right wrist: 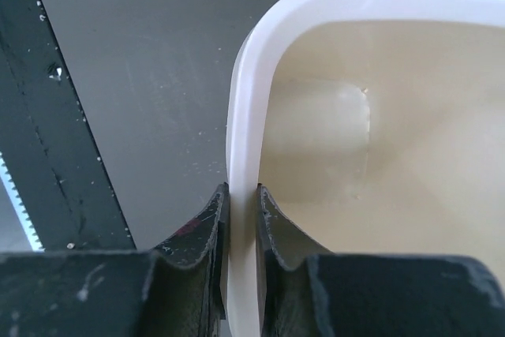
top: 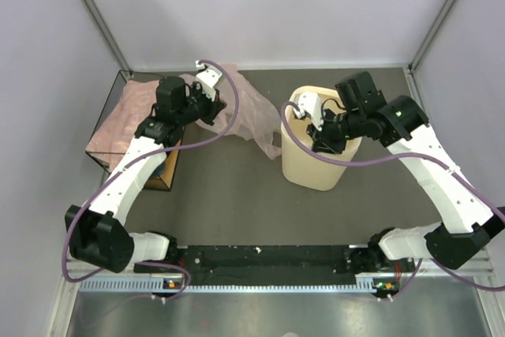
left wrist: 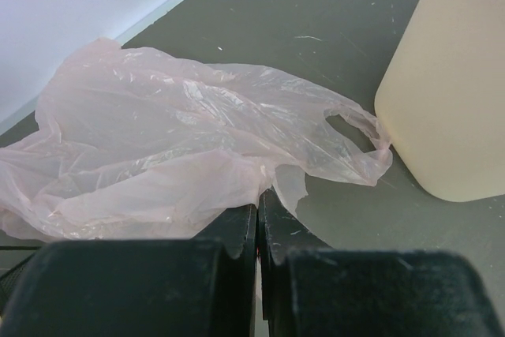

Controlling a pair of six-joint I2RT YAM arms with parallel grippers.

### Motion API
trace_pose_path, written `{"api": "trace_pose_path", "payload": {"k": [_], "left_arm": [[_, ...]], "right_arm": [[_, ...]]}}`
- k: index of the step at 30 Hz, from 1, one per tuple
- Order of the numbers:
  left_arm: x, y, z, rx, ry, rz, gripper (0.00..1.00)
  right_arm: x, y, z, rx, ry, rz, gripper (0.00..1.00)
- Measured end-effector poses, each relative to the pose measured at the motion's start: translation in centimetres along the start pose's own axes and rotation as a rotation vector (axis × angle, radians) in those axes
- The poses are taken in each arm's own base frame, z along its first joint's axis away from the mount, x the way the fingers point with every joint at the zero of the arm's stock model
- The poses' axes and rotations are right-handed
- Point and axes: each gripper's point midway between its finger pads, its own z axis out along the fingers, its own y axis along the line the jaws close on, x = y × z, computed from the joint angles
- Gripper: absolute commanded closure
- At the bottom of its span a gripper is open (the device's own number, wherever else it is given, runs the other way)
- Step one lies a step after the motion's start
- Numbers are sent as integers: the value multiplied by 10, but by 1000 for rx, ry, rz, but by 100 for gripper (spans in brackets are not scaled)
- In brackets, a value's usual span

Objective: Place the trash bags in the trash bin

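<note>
One pale pink trash bag (top: 246, 110) hangs from my left gripper above the dark table between the two arms. My left gripper (top: 207, 108) is shut on its near edge; in the left wrist view the film (left wrist: 181, 140) bunches right at the closed fingertips of that gripper (left wrist: 259, 199). More pink trash bags (top: 118, 120) lie as a flat stack on top of the box at the left. The cream trash bin (top: 316, 162) stands upright at centre right. My right gripper (top: 325, 142) is shut on its rim (right wrist: 245, 116), one finger outside the wall and one inside (right wrist: 241, 195). The bin's inside looks bare.
A dark wire-framed box with orange-brown sides (top: 162, 173) stands at the left under the stack. The bin's wall (left wrist: 450, 92) rises close to the right of the hanging bag. A black rail (top: 268, 258) runs along the near table edge. Pale walls close in the back and sides.
</note>
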Motion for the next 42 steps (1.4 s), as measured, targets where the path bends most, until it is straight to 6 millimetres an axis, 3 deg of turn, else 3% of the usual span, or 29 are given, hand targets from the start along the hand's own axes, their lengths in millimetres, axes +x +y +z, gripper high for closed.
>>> {"api": "trace_pose_path", "payload": {"k": [9, 16, 19, 24, 28, 31, 34, 36, 38, 42], "left_arm": [[0, 0, 0, 0, 0, 0, 100], [0, 0, 0, 0, 0, 0, 100], [0, 0, 0, 0, 0, 0, 100], [1, 0, 1, 0, 2, -1, 100], [1, 0, 1, 2, 2, -6, 100], [1, -2, 1, 7, 1, -18, 100], [1, -3, 2, 14, 2, -27, 100], [1, -3, 3, 18, 3, -29, 100], [1, -3, 4, 20, 3, -32, 100], [1, -3, 4, 21, 3, -37, 100]], "right_arm": [[-17, -1, -19, 64, -46, -44, 100], [-36, -17, -44, 222, -149, -114, 100], [-33, -19, -44, 247, -162, -141, 100], [-13, -28, -23, 276, -103, -138, 100], [-14, -45, -36, 358, -103, -120, 100], [-23, -72, -69, 457, -155, -65, 100], [-3, -130, -122, 647, -169, 82, 100], [10, -162, -144, 724, -170, 144, 100], [35, -193, -152, 759, -146, 210, 100], [105, -243, -120, 685, -49, 345, 100]]}}
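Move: The white rim ring sits on top of the trash bin, its near edge already pinched in the right fingers; its middle is roughly 10 cm ahead and 2 cm to the right, level with the hand. The bin's middle is directly below the ring's, about 15 cm down. The pink trash bag hangs some 23 cm left and 16 cm ahead of that hand, about 15 cm lower. From the left hand, the ring lies about 31 cm right and 6 cm back. The rim ring is pulled off the bin by the right hand, which keeps its pinch on the near edge: up about 6 cm, down some 3 cm, then up again while sweeping right and forward away from the bin. It swings clockwise some 40 degrees and ends sinking, roughly 22 cm right and 18 cm ahead of its start. ##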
